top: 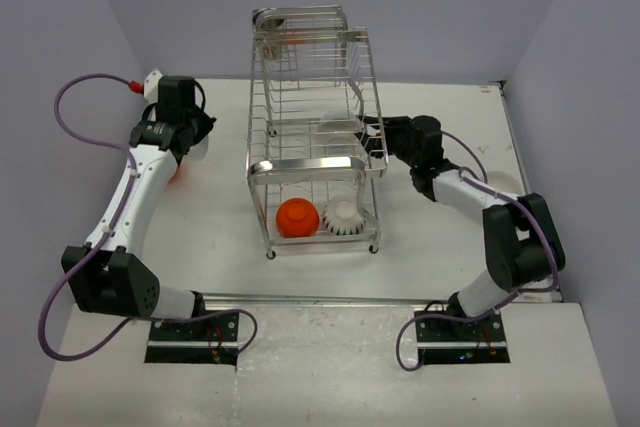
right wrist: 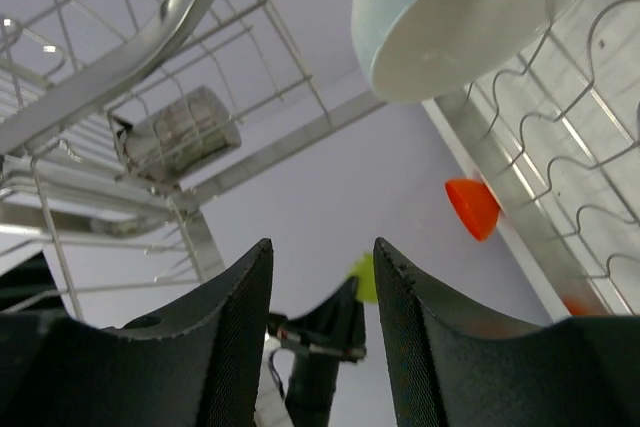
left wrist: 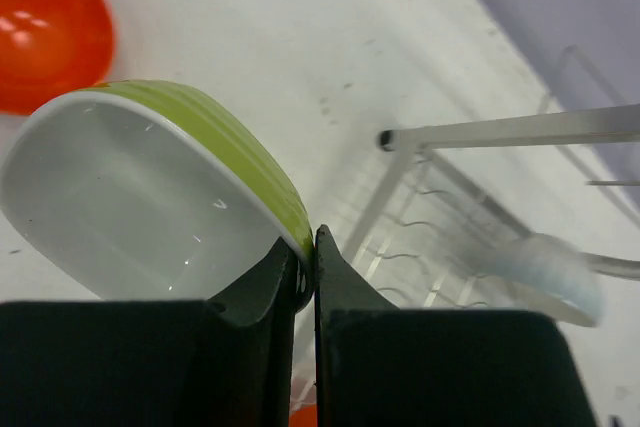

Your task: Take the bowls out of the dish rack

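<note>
The dish rack [top: 312, 162] stands mid-table. On its bottom tier sit an orange bowl [top: 298, 217] and a white ribbed bowl [top: 342, 217]. A pale bowl [top: 335, 128] lies on the middle tier, also seen as the pale bowl [right wrist: 450, 17] resting on wavy wires. My left gripper [left wrist: 312, 252] is shut on the rim of a bowl [left wrist: 150, 197] that is white inside and green outside, held left of the rack above the table. Another orange bowl [left wrist: 40, 27] lies on the table beside it. My right gripper [right wrist: 322, 257] is open inside the rack's right side, just short of the pale bowl, with nothing between its fingers.
A wire cutlery holder [right wrist: 180, 132] hangs in the rack's upper part. The rack's thin bars and flat front bar [top: 305, 164] surround my right gripper. White table [top: 220, 247] spreads left of and in front of the rack; purple walls close in the sides.
</note>
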You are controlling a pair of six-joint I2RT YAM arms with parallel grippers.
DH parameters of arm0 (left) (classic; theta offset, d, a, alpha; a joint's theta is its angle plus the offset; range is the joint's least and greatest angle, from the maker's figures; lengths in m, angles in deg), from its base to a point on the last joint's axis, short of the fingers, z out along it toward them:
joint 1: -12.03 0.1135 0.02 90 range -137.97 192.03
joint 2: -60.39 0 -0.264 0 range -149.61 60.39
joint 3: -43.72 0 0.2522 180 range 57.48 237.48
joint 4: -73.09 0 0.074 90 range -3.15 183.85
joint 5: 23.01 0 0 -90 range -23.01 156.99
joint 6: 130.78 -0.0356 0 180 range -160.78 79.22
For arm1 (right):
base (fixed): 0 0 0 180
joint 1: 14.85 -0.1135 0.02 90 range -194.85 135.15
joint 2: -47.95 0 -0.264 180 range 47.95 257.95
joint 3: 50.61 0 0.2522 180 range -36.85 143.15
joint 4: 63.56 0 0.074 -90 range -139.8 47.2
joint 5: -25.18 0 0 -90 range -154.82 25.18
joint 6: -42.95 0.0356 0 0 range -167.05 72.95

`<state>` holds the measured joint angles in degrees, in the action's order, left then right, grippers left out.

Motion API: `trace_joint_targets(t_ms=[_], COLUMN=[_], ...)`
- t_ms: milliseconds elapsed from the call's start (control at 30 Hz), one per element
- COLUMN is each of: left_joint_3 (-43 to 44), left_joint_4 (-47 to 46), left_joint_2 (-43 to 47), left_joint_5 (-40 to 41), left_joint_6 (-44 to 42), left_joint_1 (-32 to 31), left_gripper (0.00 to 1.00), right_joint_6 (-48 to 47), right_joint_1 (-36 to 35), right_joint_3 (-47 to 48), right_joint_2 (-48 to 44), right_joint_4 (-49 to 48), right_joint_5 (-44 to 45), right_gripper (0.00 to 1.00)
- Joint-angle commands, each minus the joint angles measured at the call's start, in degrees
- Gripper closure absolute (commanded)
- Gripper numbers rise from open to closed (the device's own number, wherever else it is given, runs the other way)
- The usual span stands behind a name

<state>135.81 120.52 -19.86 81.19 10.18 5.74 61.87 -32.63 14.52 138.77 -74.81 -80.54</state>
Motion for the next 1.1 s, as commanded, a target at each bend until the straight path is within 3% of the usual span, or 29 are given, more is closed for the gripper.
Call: trace_joint_targets(t_ms=[0, 300, 700, 1067], left_joint_3=[2.97, 1.83, -2.21, -3.18], left_joint_4=[12.62, 19.67, 17.04, 17.48], left_joint_2=[0.27, -2.89, -2.72, -1.23], left_joint_5=[11.46, 12.61, 7.69, 5.05], left_joint_6=[-8.07, -8.77, -12.46, -13.17], left_joint_1=[0.83, 2.76, 8.21, 9.01], left_gripper=[1.00, 1.00, 1.00, 1.00], right_joint_6=[-0.81, -3.45, -5.48, -4.16], right_joint_1=[-0.76, -1.29, -3.05, -4.01], right_joint_3=[3.90, 7.59, 16.20, 19.73], right_joint_2=[1.54, 8.22, 15.43, 20.53], right_joint_4=[3.21, 2.52, 1.81, 0.68], right_joint_5=[9.04, 13.53, 15.64, 18.80], right_gripper=[0.55, 0.56, 0.56, 0.56])
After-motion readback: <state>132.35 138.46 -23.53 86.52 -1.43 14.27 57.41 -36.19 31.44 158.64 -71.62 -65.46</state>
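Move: The left hand holds the green bowl by its rim, and the orange bowl on the table that it heads for lies roughly 17 cm to its left, about 2 cm back and some 22 cm below; the middle of the dish rack is about 26 cm to its right and 10 cm back. From the empty right hand the white bowl in the rack is about 11 cm ahead, 3 cm left and 9 cm down, with the fluted bowl on the lower tier some 18 cm back, 3 cm left and 16 cm down. The left arm keeps its pinch on the green bowl's rim and carries the bowl away from the rack, about 9 cm down, 8 cm left and 7 cm back, closing on the orange bowl, while the wrist tips some 30 degrees further towards the table and rolls a little. Meanwhile the right hand, fingers staying part open, goes about 8 cm forward and 6 cm down in the rack towards the white bowl, with a brief small rise on the way and a slight clockwise turn, until its fingertips come close around the near rim; whether they touch can't be seen. ##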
